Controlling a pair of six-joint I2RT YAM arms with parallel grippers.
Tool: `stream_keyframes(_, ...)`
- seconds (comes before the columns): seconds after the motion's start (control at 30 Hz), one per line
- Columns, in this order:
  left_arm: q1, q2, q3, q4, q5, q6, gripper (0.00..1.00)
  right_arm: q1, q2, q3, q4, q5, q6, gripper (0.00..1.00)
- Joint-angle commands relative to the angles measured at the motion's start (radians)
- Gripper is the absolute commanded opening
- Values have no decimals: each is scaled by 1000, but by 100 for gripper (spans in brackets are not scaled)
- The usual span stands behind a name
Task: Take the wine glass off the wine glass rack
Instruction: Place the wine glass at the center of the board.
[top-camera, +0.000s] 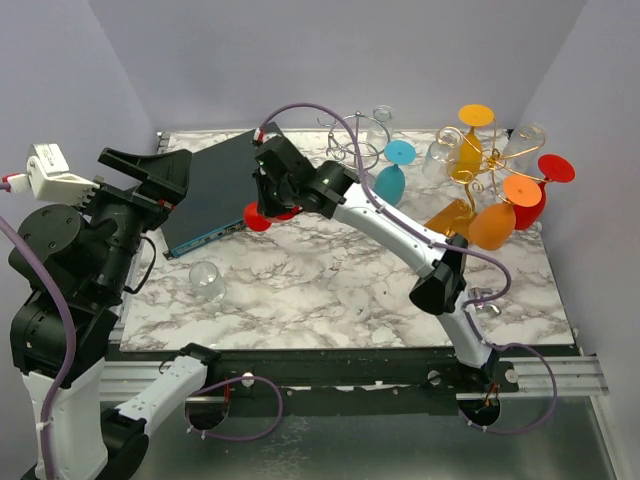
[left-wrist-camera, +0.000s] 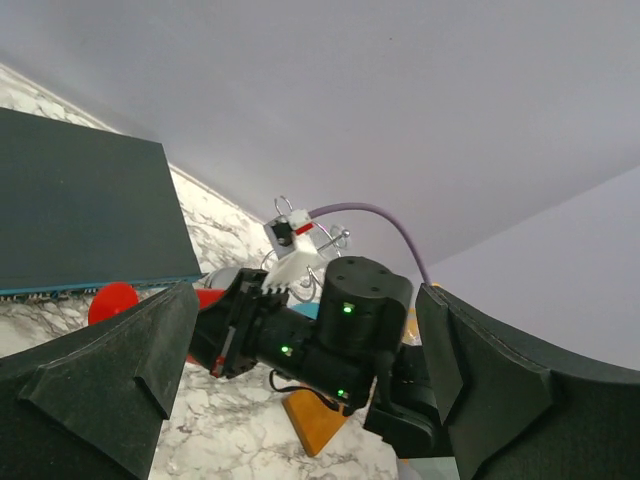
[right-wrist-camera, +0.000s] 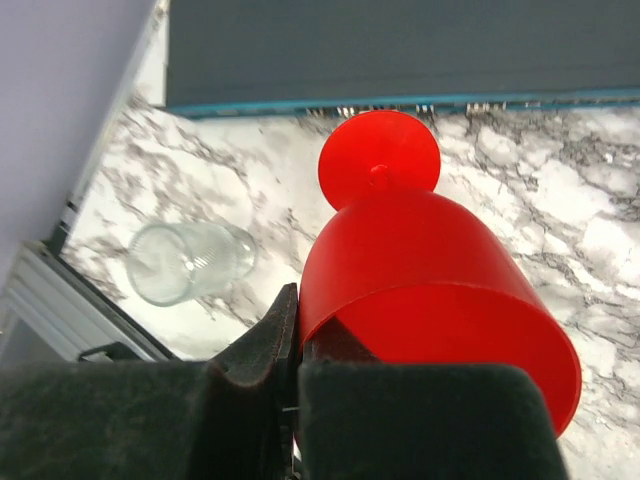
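Note:
My right gripper (top-camera: 276, 196) is shut on the rim of a red wine glass (right-wrist-camera: 430, 270), one finger inside the bowl and one outside. The glass (top-camera: 259, 216) hangs on its side low over the marble, its round foot pointing at the dark board. The gold wire wine glass rack (top-camera: 466, 172) on its orange base stands at the back right, carrying orange, red, yellow and clear glasses. My left gripper (top-camera: 148, 183) is raised at the left, open (left-wrist-camera: 305, 345) with nothing between its fingers, and looks toward the right arm.
A dark flat board (top-camera: 215, 188) lies at the back left. A clear glass (top-camera: 207, 280) stands upright near the front left, also seen in the right wrist view (right-wrist-camera: 190, 262). A teal glass (top-camera: 392, 176) and a silver wire rack (top-camera: 350, 140) stand at the back centre.

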Motion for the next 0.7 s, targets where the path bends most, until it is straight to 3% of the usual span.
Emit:
stream_keyframes(0.0,4,-16,10,-26,-8,35,99,13,49,37,-38,-11,-36,0)
stream_keyframes(0.67,5,-33,-42,-16,0,33,99,44,214,77,-46,-28,-73,4)
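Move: The right hand already holds the red wine glass by its rim, foot down. Its spot on the marble board is about 6 cm left, 2 cm ahead and 26 cm below. The clear glass stands some 19 cm left and 10 cm back from this hand; the black box is 14 cm left and 17 cm ahead, the silver rack 18 cm right and 17 cm ahead. From the left hand the spot is roughly 13 cm ahead, 10 cm right and 51 cm below. Still pinching the red wine glass by the rim, the right hand lowers it about 9 cm towards the open marble between the black box and the clear glass, easing some 2 cm left and slowing as it sinks. The wrist tips the fingers about 10 degrees further down, bringing the glass more upright; at the very end the grip begins to ease. ##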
